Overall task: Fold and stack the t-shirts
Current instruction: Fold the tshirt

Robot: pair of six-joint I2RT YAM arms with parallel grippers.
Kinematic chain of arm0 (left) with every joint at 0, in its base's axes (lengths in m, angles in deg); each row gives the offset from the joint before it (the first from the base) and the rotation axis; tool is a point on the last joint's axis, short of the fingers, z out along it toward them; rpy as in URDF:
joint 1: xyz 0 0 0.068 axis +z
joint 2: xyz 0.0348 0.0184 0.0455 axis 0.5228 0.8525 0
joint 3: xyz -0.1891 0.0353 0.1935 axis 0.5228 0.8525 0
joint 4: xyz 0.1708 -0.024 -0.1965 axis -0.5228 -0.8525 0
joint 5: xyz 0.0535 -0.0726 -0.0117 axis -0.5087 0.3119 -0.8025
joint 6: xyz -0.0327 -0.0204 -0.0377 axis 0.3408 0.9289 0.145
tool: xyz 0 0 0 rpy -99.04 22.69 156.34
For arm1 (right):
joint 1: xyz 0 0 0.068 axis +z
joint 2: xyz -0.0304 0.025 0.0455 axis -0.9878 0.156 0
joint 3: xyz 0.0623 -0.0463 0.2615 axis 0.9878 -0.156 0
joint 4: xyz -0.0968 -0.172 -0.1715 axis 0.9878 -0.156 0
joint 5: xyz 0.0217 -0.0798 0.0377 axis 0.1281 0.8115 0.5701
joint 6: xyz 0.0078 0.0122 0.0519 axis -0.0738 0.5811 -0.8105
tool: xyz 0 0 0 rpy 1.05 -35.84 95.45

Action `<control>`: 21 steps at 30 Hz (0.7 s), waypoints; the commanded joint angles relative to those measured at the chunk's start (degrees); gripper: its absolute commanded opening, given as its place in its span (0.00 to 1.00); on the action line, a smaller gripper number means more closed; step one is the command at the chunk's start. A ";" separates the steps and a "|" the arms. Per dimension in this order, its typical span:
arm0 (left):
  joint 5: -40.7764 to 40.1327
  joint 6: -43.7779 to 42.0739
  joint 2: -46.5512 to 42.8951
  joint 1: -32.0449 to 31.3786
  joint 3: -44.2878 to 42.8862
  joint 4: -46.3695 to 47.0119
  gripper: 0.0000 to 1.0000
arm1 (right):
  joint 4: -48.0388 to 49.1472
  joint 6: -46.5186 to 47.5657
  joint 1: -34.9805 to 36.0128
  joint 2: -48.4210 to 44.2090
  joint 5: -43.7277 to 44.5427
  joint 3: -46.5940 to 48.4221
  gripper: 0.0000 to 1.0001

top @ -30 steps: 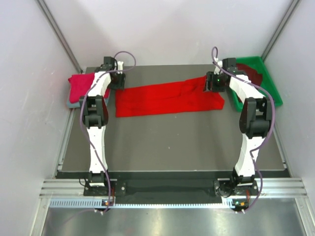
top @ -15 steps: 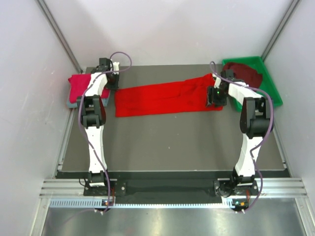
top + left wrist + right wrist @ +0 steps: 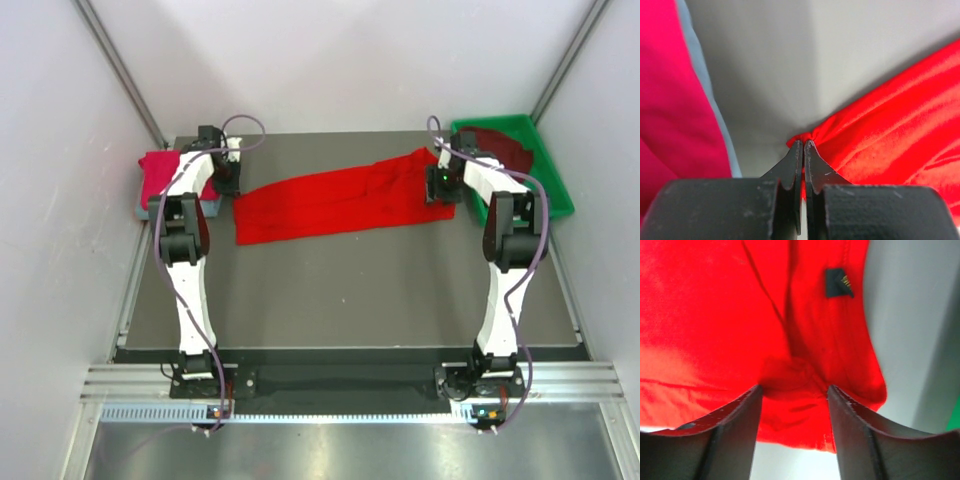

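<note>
A bright red t-shirt [image 3: 340, 200] lies folded into a long strip across the back of the table. My left gripper [image 3: 229, 182] is shut on its left corner [image 3: 807, 137], and the cloth bunches at the closed fingertips. My right gripper [image 3: 795, 387] stands open over the strip's right end [image 3: 440, 190], its fingers [image 3: 740, 410] straddling a small raised fold of red cloth [image 3: 790, 375]. A crimson-pink t-shirt [image 3: 160, 175] rests folded on a grey-blue one [image 3: 148, 211] at the back left. A dark maroon t-shirt [image 3: 500, 145] lies in the green tray [image 3: 553, 190].
A black neck label [image 3: 836, 283] shows on the red shirt. The pink stack [image 3: 670, 100] with its grey-blue edge [image 3: 705, 85] sits just left of my left gripper. The tray's green edge [image 3: 955, 417] is close on my right gripper's right. Grey walls enclose the table.
My left gripper has closed on the red shirt's left corner. The right gripper has come down from the strip's far edge onto its right end, staying open.
</note>
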 commanded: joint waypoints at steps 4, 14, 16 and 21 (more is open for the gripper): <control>2.07 -0.45 -8.33 -0.04 5.97 -3.83 0.00 | 0.19 2.56 -0.11 5.30 2.42 7.62 0.54; 4.53 0.78 -16.07 -2.58 15.98 -4.45 0.00 | -0.42 4.32 0.77 13.64 2.60 21.30 0.54; 5.15 0.70 -18.09 -3.11 17.92 -4.80 0.00 | -0.51 4.41 1.29 14.97 2.86 25.00 0.53; 6.12 0.87 -22.48 -5.05 24.60 -5.24 0.00 | 0.02 4.14 2.52 17.69 2.78 28.97 0.53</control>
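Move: At the red t-shirt's far left corner, the left hand already keeps its pinch; the folded strip's middle lies about 35 cm to its right and 2 cm back, and the pink shirt stack some 15 cm left, 5 cm ahead. The right hand is low over the strip's right end, fingertips on the cloth, with the middle roughly 30 cm left and 2 cm ahead. The green tray's middle is about 22 cm right of this hand and 13 cm ahead. Dragging its pinched corner back about 10 cm, the left hand soon also swings some 5 cm right and rises a little, away from the pink stack. The right hand, half open with its tips still pressing on the red cloth, slides forward about 9 cm at table height, pushing that end of the shirt outward. ##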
